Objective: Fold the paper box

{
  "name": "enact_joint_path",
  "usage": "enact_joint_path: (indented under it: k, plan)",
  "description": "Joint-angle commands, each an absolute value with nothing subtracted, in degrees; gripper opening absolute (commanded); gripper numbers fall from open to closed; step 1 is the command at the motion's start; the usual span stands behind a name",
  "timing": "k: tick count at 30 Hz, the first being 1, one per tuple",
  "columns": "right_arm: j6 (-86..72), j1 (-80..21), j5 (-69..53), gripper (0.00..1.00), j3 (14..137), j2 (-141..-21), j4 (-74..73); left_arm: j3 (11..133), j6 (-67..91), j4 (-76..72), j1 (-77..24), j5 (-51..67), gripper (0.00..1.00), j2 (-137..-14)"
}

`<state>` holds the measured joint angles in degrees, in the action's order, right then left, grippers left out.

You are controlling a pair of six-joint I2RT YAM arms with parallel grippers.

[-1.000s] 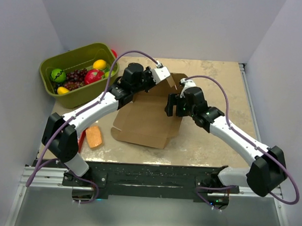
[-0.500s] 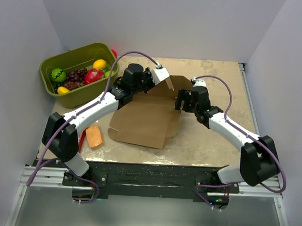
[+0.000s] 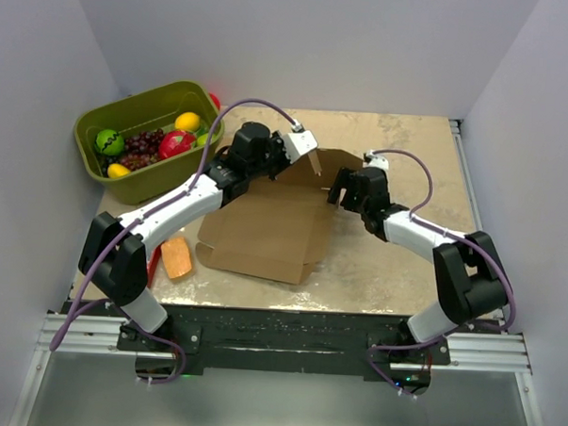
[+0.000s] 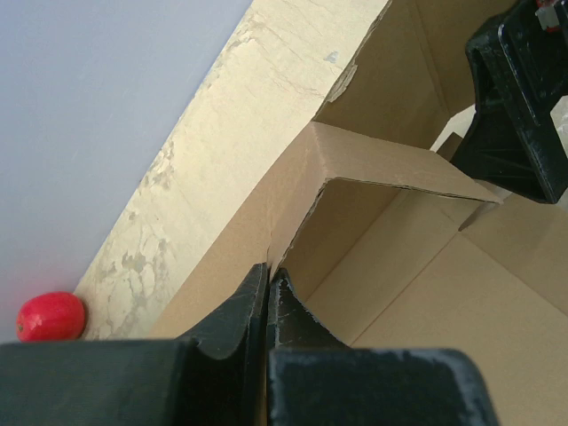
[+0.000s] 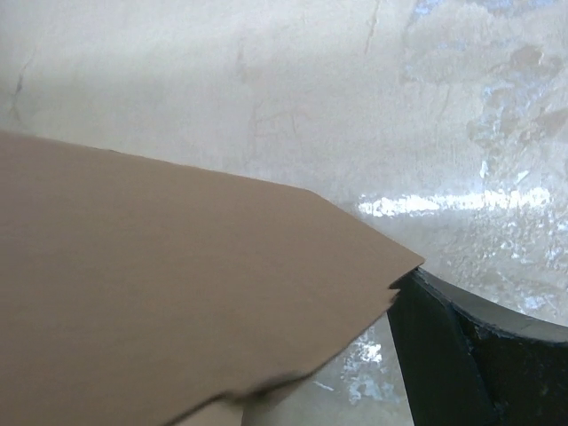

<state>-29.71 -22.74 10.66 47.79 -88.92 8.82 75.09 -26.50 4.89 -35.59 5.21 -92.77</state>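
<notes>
The paper box is a flat brown cardboard sheet with creased flaps, lying mid-table. Its far wall stands raised and bent. My left gripper is shut on that raised wall's edge, its fingertips pinched onto the cardboard. My right gripper is open at the box's far right flap. In the right wrist view a cardboard flap lies across the jaws; one finger shows at its corner and the other is hidden behind it.
An olive-green bin with fruit stands at the far left. A small orange block lies at the box's near left. A red ball rests by the back wall. Walls close in on three sides.
My right gripper has moved down to the box's far right flap, the arm folding in. The box's near edge has slid slightly left. My left gripper kept its hold.
</notes>
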Motion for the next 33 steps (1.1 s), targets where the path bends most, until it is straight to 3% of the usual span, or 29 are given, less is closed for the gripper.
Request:
enact_joint_path:
  k: [1,7,13,16,24,33]
  plan:
    - [-34.01,-22.41,13.88,0.87,44.92,-87.11,14.24,74.53,-21.54,6.15,-35.07,4.49,0.00,-93.42]
    - [-32.17,-23.02,14.15,0.85,40.26,-74.31,8.81,75.58,-18.02,6.50,-35.07,0.18,0.00,-94.57]
    - [-31.20,-36.28,22.91,0.78,37.35,-60.84,3.18,76.20,-15.91,6.68,-35.16,-1.58,0.00,-95.01]
    - [-31.20,-41.74,24.08,0.75,38.14,-60.03,4.12,76.20,-15.91,6.68,-35.07,-1.15,0.00,-94.92]
    - [-26.81,-42.10,16.01,0.64,47.80,-80.65,7.38,75.85,-16.00,6.33,-35.07,1.05,0.00,-94.13]
    - [-28.04,-29.71,7.12,0.65,50.18,-91.84,16.61,75.50,-16.61,5.89,-35.07,2.55,0.00,-94.22]
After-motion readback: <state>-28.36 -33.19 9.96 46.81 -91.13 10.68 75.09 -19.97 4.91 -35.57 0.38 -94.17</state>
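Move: The rear right corner of the paper box's floor lies about 4 cm to the right hand's left, 1 cm ahead and 6 cm below. The right back flap stands some 5 cm ahead, straight in front and 3 cm higher; the narrow folded flap by the left fingers is about 5 cm left, 4 cm ahead and 8 cm up. From the left hand, that floor corner is roughly 11 cm right, 2 cm back and 18 cm down. Draw the right gripper back off the card at its fingers and up about 10 cm, then swing it left over the side panel and bring it down and forward inside the rear right corner, turning about 10 degrees counter-clockwise and partly closing the fingers. Keep the left gripper pinching the rear wall's edge, easing it down a centimetre or so and turning it slightly counter-clockwise. ##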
